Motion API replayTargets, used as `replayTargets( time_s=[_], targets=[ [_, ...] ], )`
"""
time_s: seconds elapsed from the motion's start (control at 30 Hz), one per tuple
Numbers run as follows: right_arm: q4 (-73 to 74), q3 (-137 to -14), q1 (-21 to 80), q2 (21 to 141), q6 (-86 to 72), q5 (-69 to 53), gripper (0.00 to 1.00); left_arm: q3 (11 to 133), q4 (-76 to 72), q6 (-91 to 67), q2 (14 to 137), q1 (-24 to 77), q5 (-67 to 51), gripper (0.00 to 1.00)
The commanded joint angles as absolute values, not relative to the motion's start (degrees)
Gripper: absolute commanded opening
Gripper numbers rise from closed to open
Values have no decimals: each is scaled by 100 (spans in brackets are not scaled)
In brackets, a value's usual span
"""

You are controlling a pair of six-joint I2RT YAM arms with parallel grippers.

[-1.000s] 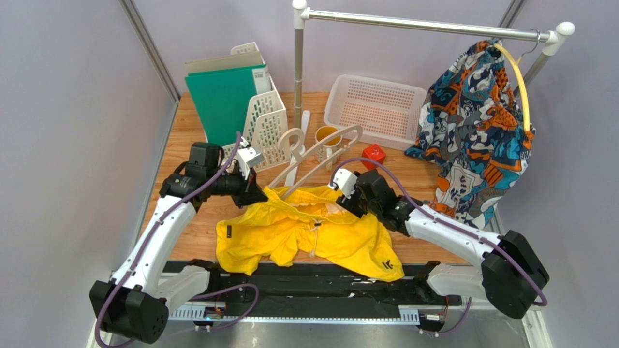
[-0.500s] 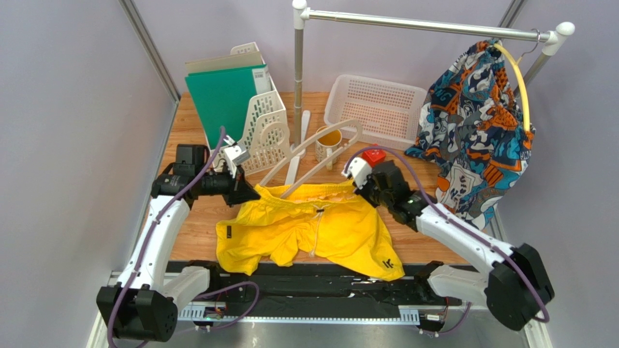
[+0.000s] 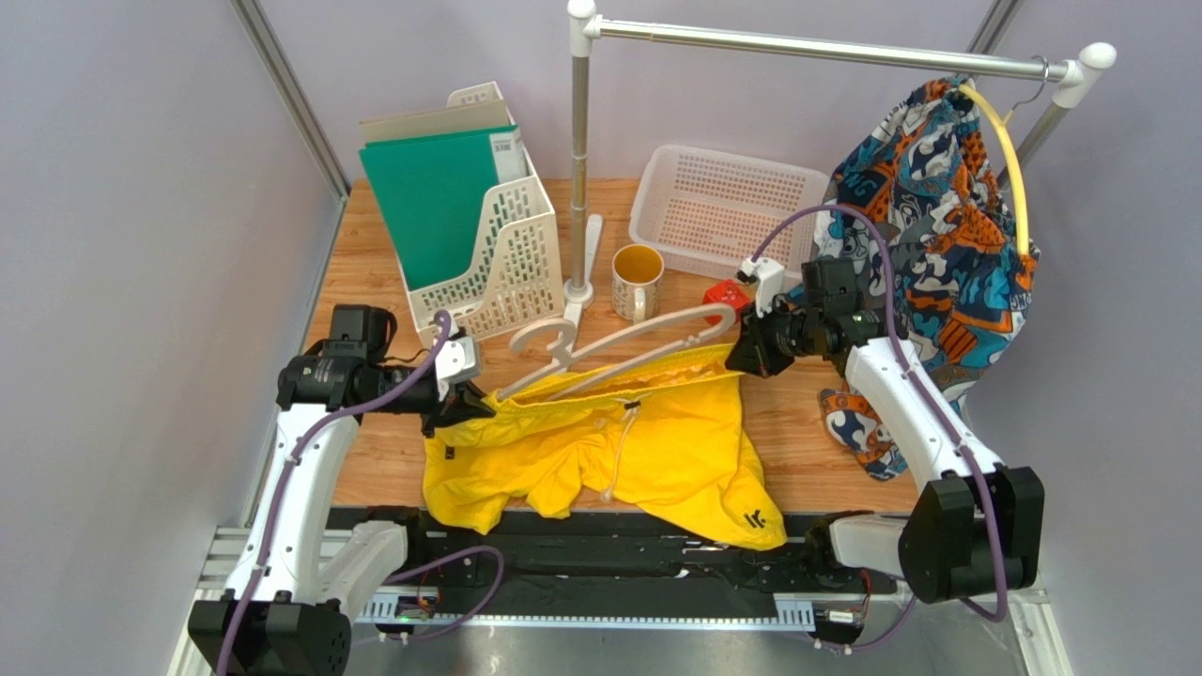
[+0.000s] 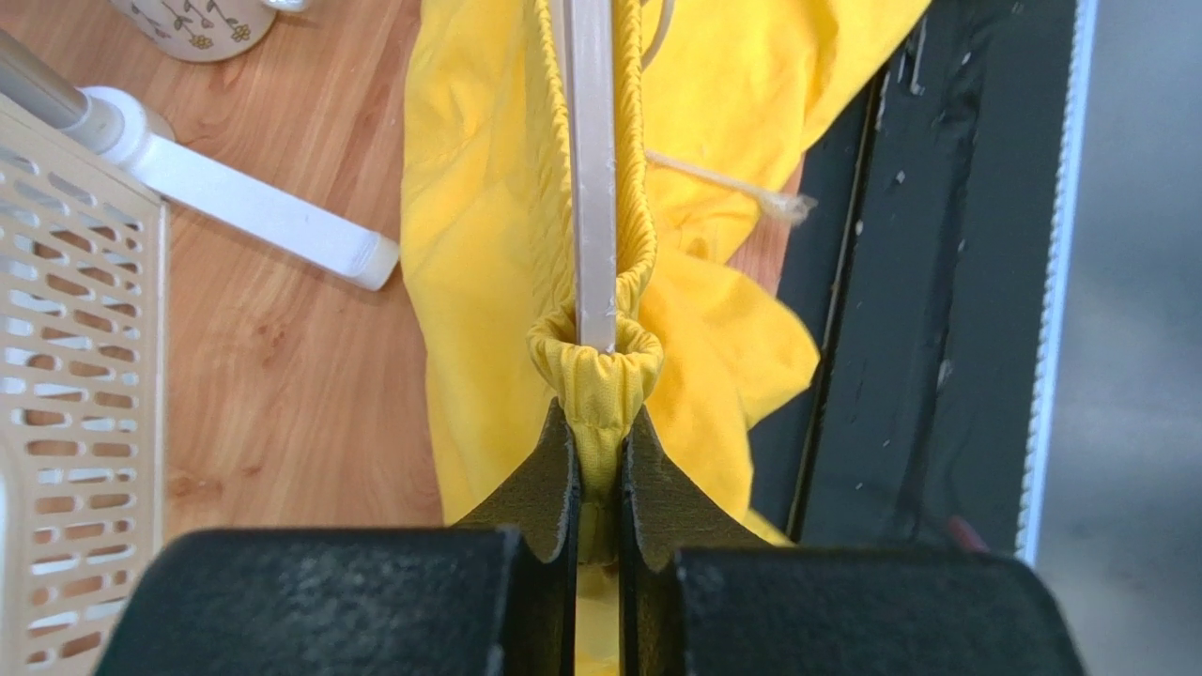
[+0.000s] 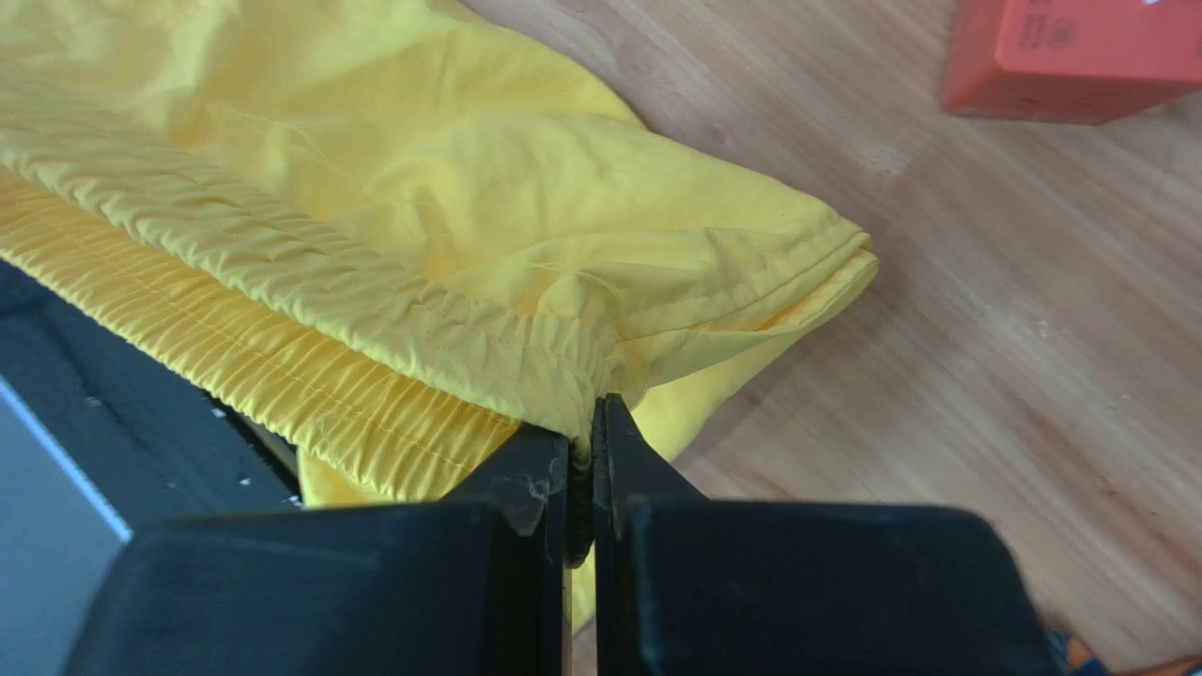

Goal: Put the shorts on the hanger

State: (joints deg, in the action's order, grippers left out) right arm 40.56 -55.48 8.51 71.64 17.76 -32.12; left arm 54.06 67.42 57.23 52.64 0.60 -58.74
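Note:
The yellow shorts (image 3: 621, 444) lie on the wooden table with their waistband stretched between both grippers. My left gripper (image 3: 470, 410) is shut on the waistband's left end (image 4: 596, 373). My right gripper (image 3: 737, 352) is shut on the right end (image 5: 572, 373). The pale beige hanger (image 3: 649, 334) lies along the waistband, its hook (image 3: 543, 340) at the upper left. In the left wrist view one hanger arm (image 4: 591, 169) runs inside the gathered waistband towards the left gripper (image 4: 600, 440). The right gripper (image 5: 584, 448) pinches only fabric; the hanger does not show there.
A white file rack with green folders (image 3: 480, 240) stands at the back left. A mug (image 3: 635, 280) and a rail post (image 3: 579, 155) stand behind the hanger. Back right hold a white basket (image 3: 727, 211), a red box (image 3: 725, 296) and a patterned garment (image 3: 924, 240) hung from the rail.
Both arms have moved apart, the left one leftward and nearer, the right one rightward and back. The waistband is now pulled straight, and the hanger has dropped along it.

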Motion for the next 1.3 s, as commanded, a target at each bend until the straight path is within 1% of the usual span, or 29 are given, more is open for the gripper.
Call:
replayTargets(
  time_s=[0.0, 0.17, 0.27, 0.33, 0.37, 0.5, 0.73, 0.8, 0.9, 0.93, 1.0, 1.03, 1.07, 1.1, 1.13, 1.23, 1.27],
  targets=[
    [4482, -6003, 413, 7251, 1810, -2426, 0, 5458, 7673, 7382, 4993, -141, -4694, 0],
    [4553, -6213, 430, 7067, 1775, -2259, 0, 5546, 7874, 7680, 5176, -149, -4307, 0],
    [4588, -6293, 518, 6909, 1767, -2110, 0, 5651, 7831, 7699, 5387, -53, -3826, 0],
    [4562, -6302, 676, 6760, 1740, -1829, 0, 5686, 7666, 7621, 5519, 191, -3578, 0],
    [4544, -6310, 746, 6715, 1714, -1689, 0, 5695, 7551, 7324, 5563, 272, -3316, 0],
    [4439, -6372, 1045, 6513, 1644, -645, 0, 5722, 7225, 6778, 5870, 623, -2708, 0],
    [4491, -6653, 1572, 6451, 1688, 342, 0, 5765, 6838, 6021, 6582, 1229, -1478, 0],
    [4526, -6723, 1696, 6442, 1547, 282, 0, 5871, 6864, 5845, 6732, 1292, -1528, 0],
    [4711, -6864, 1933, 6460, 1345, -219, 1, 6230, 6970, 5652, 6671, 1309, -2213, 0],
    [4763, -6882, 2099, 6469, 1327, -402, 10, 6310, 7031, 5564, 6662, 1327, -2380, 0],
    [4755, -6829, 2258, 6451, 1249, -816, 24, 6511, 7101, 5485, 6618, 1406, -2776, 0],
    [4790, -6838, 2346, 6451, 1257, -1087, 37, 6556, 7171, 5458, 6592, 1450, -2864, 0],
    [4807, -6873, 2355, 6442, 1257, -1516, 44, 6600, 7198, 5467, 6522, 1476, -3057, 0],
    [4764, -6890, 2364, 6416, 1248, -1668, 51, 6653, 7268, 5484, 6478, 1511, -3128, 0],
    [4790, -6960, 2364, 6416, 1292, -1774, 61, 6679, 7321, 5537, 6399, 1503, -3242, 0],
    [4764, -7259, 2356, 6398, 1520, -1863, 71, 6706, 7479, 5651, 6302, 1512, -3296, 0],
    [4755, -7338, 2347, 6381, 1590, -2029, 72, 6706, 7514, 5677, 6267, 1512, -3331, 0]
  ],
)
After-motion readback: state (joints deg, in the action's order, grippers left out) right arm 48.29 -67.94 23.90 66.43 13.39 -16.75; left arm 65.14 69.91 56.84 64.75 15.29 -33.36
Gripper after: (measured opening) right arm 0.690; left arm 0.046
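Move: The hanger's free end stands about 10 cm above and 3 cm ahead of the right hand, which already pinches the right corner of the shorts' waistband. The red cube lies roughly 13 cm ahead of that hand and straight in line, the mug some 16 cm ahead and 13 cm left, both about 10 cm lower. From the left hand, gripping the hanger's other end through the waistband, that right corner lies about 35 cm right, 8 cm ahead and slightly lower. The hanger's free end is tipped down into the waistband opening: the left hand keeps its pinch on the other end, rolls some 25 degrees right side down and sinks about 6 cm while reaching forward, then rises partway and eases back. The right hand lifts its waistband corner about 5 cm, then opens wide and lets go, still rising and shifting left. ##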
